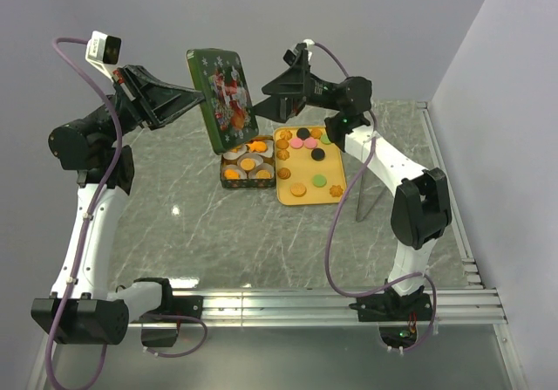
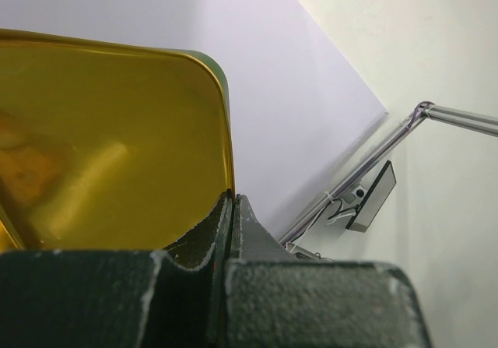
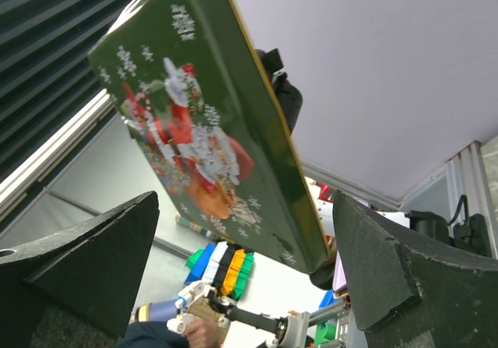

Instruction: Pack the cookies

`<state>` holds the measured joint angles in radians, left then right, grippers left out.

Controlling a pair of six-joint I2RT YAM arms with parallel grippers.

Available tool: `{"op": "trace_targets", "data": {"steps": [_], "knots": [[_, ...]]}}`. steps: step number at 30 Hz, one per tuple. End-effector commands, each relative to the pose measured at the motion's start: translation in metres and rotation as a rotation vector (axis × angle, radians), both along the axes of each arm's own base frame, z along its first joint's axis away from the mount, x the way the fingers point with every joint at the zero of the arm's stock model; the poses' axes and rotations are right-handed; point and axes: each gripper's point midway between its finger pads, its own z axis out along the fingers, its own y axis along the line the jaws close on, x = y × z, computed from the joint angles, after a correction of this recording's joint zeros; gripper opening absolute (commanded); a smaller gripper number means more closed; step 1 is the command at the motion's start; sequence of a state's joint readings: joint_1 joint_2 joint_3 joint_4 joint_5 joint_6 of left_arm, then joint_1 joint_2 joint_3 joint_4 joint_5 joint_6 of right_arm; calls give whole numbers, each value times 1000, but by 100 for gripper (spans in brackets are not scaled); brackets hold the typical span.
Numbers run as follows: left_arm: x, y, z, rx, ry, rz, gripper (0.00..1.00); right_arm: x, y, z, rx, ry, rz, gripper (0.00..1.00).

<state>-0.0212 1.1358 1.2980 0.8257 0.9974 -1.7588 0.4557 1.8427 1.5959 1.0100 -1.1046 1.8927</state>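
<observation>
Loose cookies, orange, pink, green and black, lie on a yellow tray. To its left stands an open tin with more orange cookies in white paper cups. Tilted in the air above the tin is a green Christmas lid, and my left gripper is shut on its left edge. The left wrist view shows the lid's golden inside pinched at my left gripper. My right gripper stands open at the lid's right edge. In the right wrist view the lid hangs beyond my right gripper.
A thin metal leg stands right of the tray. Aluminium rails run along the near edge and the right side of the marble table. Walls close in behind and to the right.
</observation>
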Motion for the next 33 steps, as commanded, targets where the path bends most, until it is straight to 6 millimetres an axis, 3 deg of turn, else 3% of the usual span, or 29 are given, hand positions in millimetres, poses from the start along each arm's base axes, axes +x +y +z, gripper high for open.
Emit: {"op": "trace_targets", "data": {"steps": [1,10,16,19,26,33], "knots": [[-19,1,18,-13,-99,6,0,-12,-1,12,4,-73,-3,98],[-20,3,18,-49,-102,-8,0,-29,5,20,53,-89,72,98],[-20,3,16,-55,-100,-9,0,-47,4,39,127,-85,146,97],[-18,3,13,-56,-96,-4,0,-58,-1,51,179,-98,185,90],[-12,3,2,-41,-56,17,0,-79,-16,66,244,-131,221,55],[2,3,-16,-23,28,50,0,-88,-20,67,237,-146,219,28]]}}
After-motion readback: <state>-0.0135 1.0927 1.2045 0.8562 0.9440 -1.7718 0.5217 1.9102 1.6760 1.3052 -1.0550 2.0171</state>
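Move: The left hand already pinches the tin's lid by its left rim; the lid's middle lies some 4 cm right of that hand, 3 cm ahead and 6 cm below. For the open right hand, the lid's middle is about 7 cm to the left, 7 cm back and 5 cm above. The filled cookie tin sits roughly 20 cm ahead of the right hand, 8 cm left and 43 cm below. The cookie tray lies some 19 cm ahead, 14 cm right and 45 cm below. The right hand takes the lid's free edge between its fingers, which shut from wide open to about a third and end up pinching the rim from both sides. To get there it draws back about 3 cm, rises about as much and edges slightly left, the fingers tipping up some 10 degrees. The left hand keeps its pinch on the opposite rim, drifting only about a centimetre. ##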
